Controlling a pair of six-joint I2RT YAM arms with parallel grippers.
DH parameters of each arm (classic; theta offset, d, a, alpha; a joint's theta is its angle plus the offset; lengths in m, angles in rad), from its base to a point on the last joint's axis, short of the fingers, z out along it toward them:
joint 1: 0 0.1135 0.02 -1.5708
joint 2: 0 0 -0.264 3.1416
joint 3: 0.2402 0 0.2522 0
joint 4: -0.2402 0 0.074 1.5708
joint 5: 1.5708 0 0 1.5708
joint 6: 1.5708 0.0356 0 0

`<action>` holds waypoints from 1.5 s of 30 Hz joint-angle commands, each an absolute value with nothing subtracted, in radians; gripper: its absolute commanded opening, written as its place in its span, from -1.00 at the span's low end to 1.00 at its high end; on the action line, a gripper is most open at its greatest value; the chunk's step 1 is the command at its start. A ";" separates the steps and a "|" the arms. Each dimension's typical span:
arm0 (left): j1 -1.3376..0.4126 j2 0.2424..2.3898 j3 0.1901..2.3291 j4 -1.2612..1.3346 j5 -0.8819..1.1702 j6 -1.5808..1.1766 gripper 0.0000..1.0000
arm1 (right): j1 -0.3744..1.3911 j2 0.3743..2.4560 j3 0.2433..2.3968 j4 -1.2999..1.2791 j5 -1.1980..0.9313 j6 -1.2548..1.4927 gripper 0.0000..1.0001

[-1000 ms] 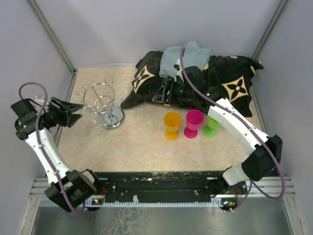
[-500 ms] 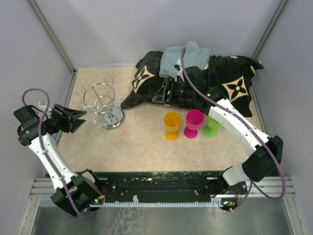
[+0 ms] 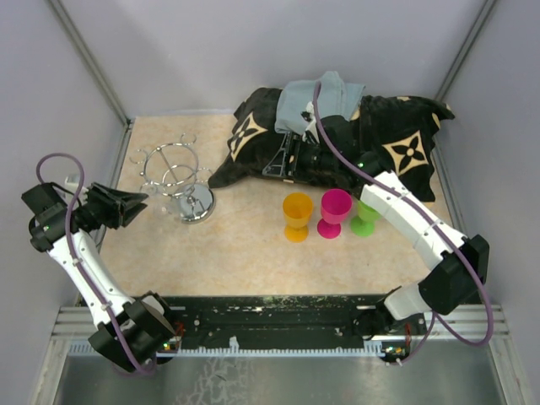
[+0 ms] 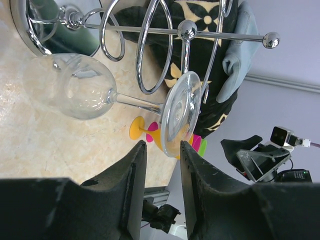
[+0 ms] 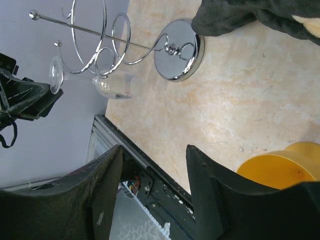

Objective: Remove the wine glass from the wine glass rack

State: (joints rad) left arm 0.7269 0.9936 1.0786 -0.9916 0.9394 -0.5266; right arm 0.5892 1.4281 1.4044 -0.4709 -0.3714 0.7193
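Observation:
The chrome wine glass rack (image 3: pixel 173 167) stands upright at the table's back left, on its round base (image 3: pixel 196 203). It also shows in the left wrist view (image 4: pixel 150 50) and the right wrist view (image 5: pixel 177 50). A clear wine glass (image 4: pixel 75 90) hangs upside down among its loops, foot at the top; it also shows in the right wrist view (image 5: pixel 116 85). My left gripper (image 3: pixel 143 202) is level with the glass. Its jaws (image 4: pixel 162 147) stand part open, and the rim of the glass foot (image 4: pixel 179 112) sits between the fingertips. My right gripper (image 3: pixel 280 160) is open and empty (image 5: pixel 152 147) over the black bag.
A black patterned bag (image 3: pixel 346 139) with a grey cloth (image 3: pixel 316 99) on it lies at the back right. Orange (image 3: pixel 297 215), pink (image 3: pixel 335 211) and green (image 3: pixel 364 218) plastic goblets stand in a row right of centre. Walls close in left, right and behind.
My left gripper moved a little toward the near side, then held still. The right arm has not moved.

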 commanded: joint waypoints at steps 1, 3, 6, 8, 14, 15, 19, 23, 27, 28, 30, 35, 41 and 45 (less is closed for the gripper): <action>0.741 0.994 1.089 -0.994 0.957 -0.526 -0.23 | 0.575 1.389 1.405 -0.415 -0.389 0.727 0.09; 0.742 0.995 1.086 -0.990 0.960 -0.530 -0.23 | 0.575 1.391 1.404 -0.413 -0.391 0.727 0.09; 0.746 0.993 1.075 -0.980 0.971 -0.541 -0.25 | 0.575 1.387 1.400 -0.410 -0.391 0.729 0.09; 0.748 0.994 1.067 -0.971 0.979 -0.548 -0.26 | 0.576 1.387 1.398 -0.410 -0.391 0.730 0.09; 0.752 0.999 1.058 -0.957 1.000 -0.559 -0.32 | 0.575 1.385 1.398 -0.407 -0.391 0.730 0.09; 0.752 0.999 1.058 -0.956 1.001 -0.558 -0.34 | 0.575 1.386 1.398 -0.407 -0.391 0.730 0.09; 0.753 1.002 1.057 -0.959 1.000 -0.554 -0.40 | 0.574 1.388 1.400 -0.403 -0.394 0.730 0.09; 0.753 1.001 1.056 -0.956 0.997 -0.555 -0.44 | 0.573 1.390 1.399 -0.398 -0.398 0.730 0.09; 0.754 0.999 1.050 -0.950 1.000 -0.558 -0.49 | 0.571 1.393 1.399 -0.395 -0.402 0.731 0.09; 0.754 0.999 1.048 -0.946 1.001 -0.559 -0.49 | 0.571 1.394 1.398 -0.394 -0.403 0.731 0.09; 0.756 0.997 1.042 -0.943 1.003 -0.563 -0.50 | 0.571 1.393 1.397 -0.393 -0.403 0.731 0.08; 0.755 0.996 1.022 -0.927 1.017 -0.569 -0.54 | 0.571 1.390 1.391 -0.392 -0.404 0.732 0.08; 0.757 0.996 1.020 -0.925 1.026 -0.572 -0.64 | 0.571 1.381 1.373 -0.383 -0.404 0.737 0.08; 0.757 1.000 1.023 -0.921 1.029 -0.574 -0.70 | 0.571 1.379 1.366 -0.377 -0.403 0.741 0.07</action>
State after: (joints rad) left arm 0.7486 1.0004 1.0279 -0.9405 1.0149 -0.5766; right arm 0.5793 1.4277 1.3632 -0.4332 -0.3931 0.7368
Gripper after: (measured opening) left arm 0.167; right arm 0.540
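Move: Just ahead of the left hand's fingertips the wine glass hangs foot-up on the rack, its middle about 3 cm forward, 2 cm to the right and 9 cm below, with the near rim of its foot already between the open pads. The rack ring lies about 7 cm ahead, 7 cm right and 1 cm up; the rack base some 6 cm ahead, 9 cm right, 23 cm down. From the right hand the glass lies roughly 29 cm left, 3 cm back and 11 cm lower. Staying almost in place at the rim of the hanging glass's foot, the left hand narrows its fingers steadily from about two fifths open to less than a fifth, bringing the pads in from both sides of the thin disc until they seem to pinch its rim. The wrist meanwhile rolls some 5 degrees, its left side dipping. ##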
